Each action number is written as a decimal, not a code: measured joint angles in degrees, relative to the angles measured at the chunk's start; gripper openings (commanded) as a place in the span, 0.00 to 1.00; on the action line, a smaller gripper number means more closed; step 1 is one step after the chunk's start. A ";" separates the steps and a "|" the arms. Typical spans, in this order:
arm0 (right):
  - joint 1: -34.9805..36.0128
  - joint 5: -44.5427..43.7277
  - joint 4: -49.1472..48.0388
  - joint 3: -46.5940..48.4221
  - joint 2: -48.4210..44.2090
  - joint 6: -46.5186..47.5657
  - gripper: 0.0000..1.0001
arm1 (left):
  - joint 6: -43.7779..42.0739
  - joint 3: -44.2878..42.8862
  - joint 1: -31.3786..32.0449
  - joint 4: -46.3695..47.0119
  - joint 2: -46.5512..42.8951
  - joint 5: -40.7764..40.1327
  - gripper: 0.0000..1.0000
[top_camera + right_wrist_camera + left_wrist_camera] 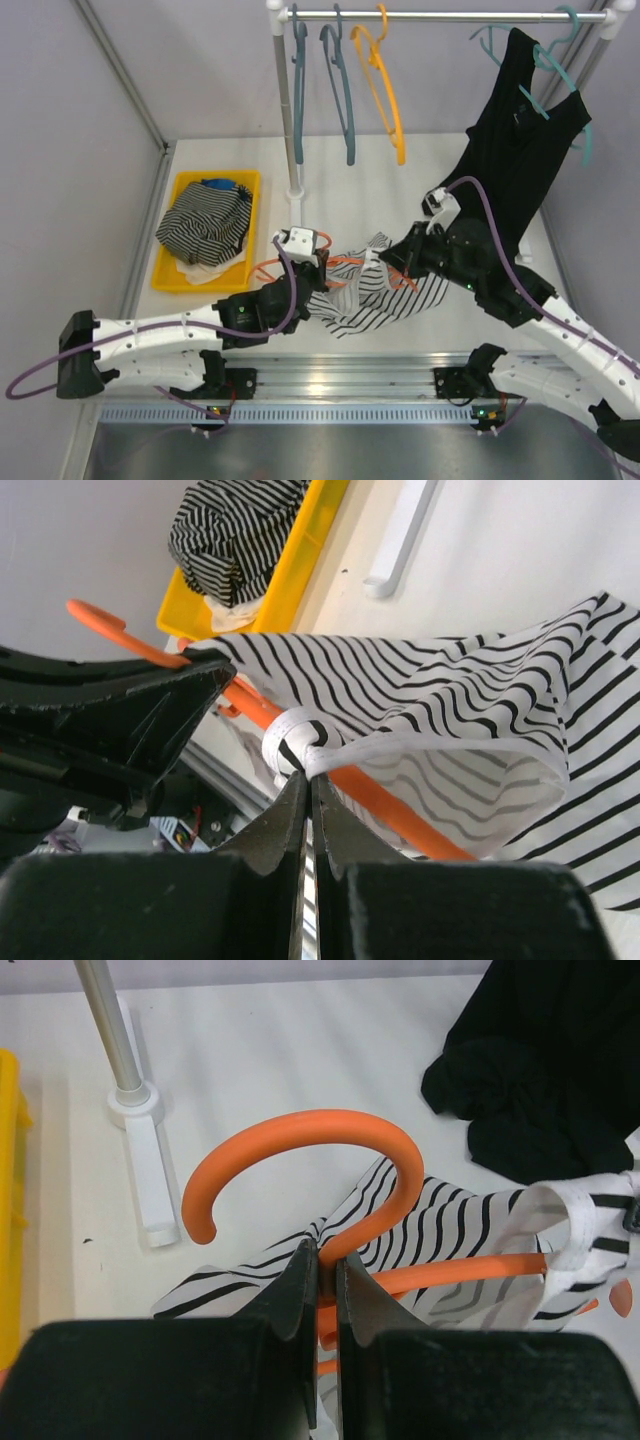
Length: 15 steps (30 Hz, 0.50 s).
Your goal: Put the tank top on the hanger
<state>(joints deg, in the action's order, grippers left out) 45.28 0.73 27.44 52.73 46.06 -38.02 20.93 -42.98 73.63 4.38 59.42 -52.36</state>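
Note:
The tank top, white with thin black stripes, hangs bunched above the table between my two arms. Part of it is draped over the red-orange hanger. My left gripper is shut on the hanger's neck just below the hook, with striped cloth behind it. My right gripper is shut on a white-edged strap of the tank top, which loops around the hanger's arm. In the top view the left gripper and the right gripper are a little apart over the garment.
A yellow tray at the left holds a darker striped garment. The rack's pole and foot stand just behind the hanger. On the rail hang teal hangers, a yellow hanger and a black top.

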 measured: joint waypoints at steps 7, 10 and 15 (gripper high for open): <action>-4.20 2.38 0.02 0.24 1.20 0.81 0.09 | 0.00 -0.52 0.70 0.15 -0.02 1.31 0.00; -4.94 3.54 0.07 0.26 1.29 2.19 0.20 | -0.02 -1.64 0.72 0.11 -0.02 2.12 0.00; -5.03 5.09 1.05 1.73 2.21 7.10 0.43 | -0.07 -3.43 0.74 -0.22 -0.04 3.52 0.00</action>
<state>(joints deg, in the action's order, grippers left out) 40.25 5.82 28.49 54.46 48.27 -30.92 20.86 -46.41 74.37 4.16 59.37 -48.84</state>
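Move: The right fingers still pinch the tank top's shoulder strap, right at the hand point, with the hanger's right end about 6 cm to the right, 4 back and slightly lower. The garment's body spreads some 12 cm below, about 8 cm back and 3 left. From the left hand, shut on the hanger by its hook, the strap lies about 12 cm right and 3 ahead. Right hand eases forward about 1.5 cm and opens off the strap while left lifts the held hanger some 2.5 cm. ##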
